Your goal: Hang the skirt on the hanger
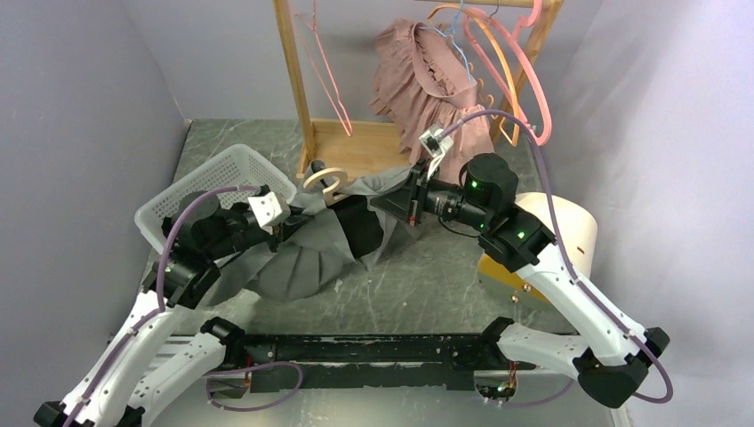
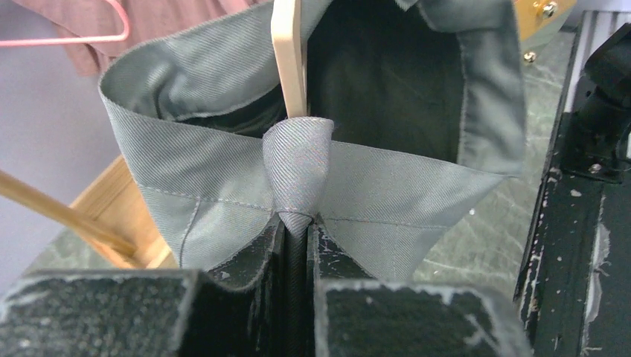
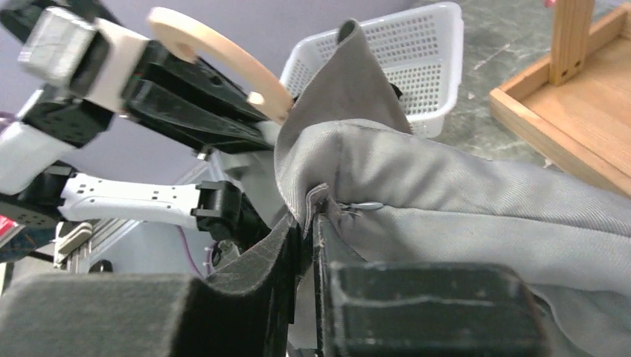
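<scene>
The grey skirt [image 1: 311, 258] lies across the table's middle, its waistband lifted between both grippers. A wooden hanger [image 1: 324, 181] shows its round hook above the waistband. Its bar [image 2: 290, 59] runs down into the skirt [image 2: 216, 178]. My left gripper [image 1: 286, 229] is shut on a fold of the waistband [image 2: 298, 223] at the foot of that bar. My right gripper [image 1: 400, 203] holds the waistband's other side. In the right wrist view its jaws [image 3: 313, 216] pinch the skirt's [image 3: 461, 216] seamed edge at their tips, with a thin gap lower down. The hanger hook [image 3: 223, 56] sits beyond.
A white mesh basket [image 1: 213, 182] stands tilted at the left, close behind my left arm. The wooden rack [image 1: 356, 147] at the back carries a pink ruffled garment [image 1: 427, 80] and pink and orange hangers [image 1: 525, 71]. A cream and yellow object [image 1: 560, 231] sits at the right.
</scene>
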Robot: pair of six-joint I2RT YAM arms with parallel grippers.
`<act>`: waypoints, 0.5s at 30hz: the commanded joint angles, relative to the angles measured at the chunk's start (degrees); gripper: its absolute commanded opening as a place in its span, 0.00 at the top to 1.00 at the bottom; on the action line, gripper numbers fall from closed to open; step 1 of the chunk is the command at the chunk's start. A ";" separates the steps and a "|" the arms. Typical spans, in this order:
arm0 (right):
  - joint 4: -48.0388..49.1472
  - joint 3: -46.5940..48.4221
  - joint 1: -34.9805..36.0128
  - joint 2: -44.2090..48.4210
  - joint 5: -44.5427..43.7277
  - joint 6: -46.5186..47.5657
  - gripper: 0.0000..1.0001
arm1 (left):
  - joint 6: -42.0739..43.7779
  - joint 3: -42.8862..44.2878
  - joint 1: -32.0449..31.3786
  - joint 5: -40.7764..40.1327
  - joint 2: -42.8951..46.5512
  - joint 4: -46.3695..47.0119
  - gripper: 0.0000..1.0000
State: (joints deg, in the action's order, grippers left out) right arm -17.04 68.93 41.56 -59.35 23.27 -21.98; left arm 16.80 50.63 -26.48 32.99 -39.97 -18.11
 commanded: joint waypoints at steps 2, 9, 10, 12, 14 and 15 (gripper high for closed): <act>-0.78 -0.80 0.28 0.55 2.99 1.99 0.78 | -5.21 -5.17 -0.06 6.44 2.10 15.76 0.93; -1.85 2.29 0.33 0.69 5.05 11.59 0.45 | -2.31 -3.07 -0.06 9.33 4.02 10.55 0.93; -0.67 2.54 0.33 0.54 6.68 13.70 0.45 | -2.03 -2.33 -0.06 10.37 3.92 9.68 0.93; 1.32 2.98 0.29 -0.09 9.41 17.91 0.45 | -1.77 -0.51 -0.06 11.35 3.61 7.59 0.93; 2.90 3.76 0.35 -1.25 11.85 22.00 0.45 | -1.12 1.62 -0.06 12.09 2.88 4.57 0.93; 3.04 4.48 0.36 -1.85 12.75 24.28 0.44 | -0.62 2.79 -0.06 12.29 2.66 2.79 0.93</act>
State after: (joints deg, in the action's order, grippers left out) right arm -18.06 70.37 41.74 -59.66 29.80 -8.36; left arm 14.04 47.42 -26.48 40.91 -37.30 -14.20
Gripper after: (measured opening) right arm 0.550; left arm 0.125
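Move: The right hand still pinches the grey skirt's waistband corner between its pads. From it the hanger's hook rises some 9 cm to the left, 3 cm ahead and slightly higher; the pink skirt hangs roughly 20 cm ahead and 7 cm to the right, about level. From the left hand, which holds the front waistband against the hanger, that corner lies about 12 cm to the right, level fore and aft and a little higher. The right fingers spread from almost shut to about half open and let go of the waistband corner, that hand hardly leaving its spot while its wrist rolls roughly 15 degrees. The left keeps its pinch on the front waistband and draws it back about 3 cm, with a slight drift right, dipping and rising again as it turns slightly clockwise. ##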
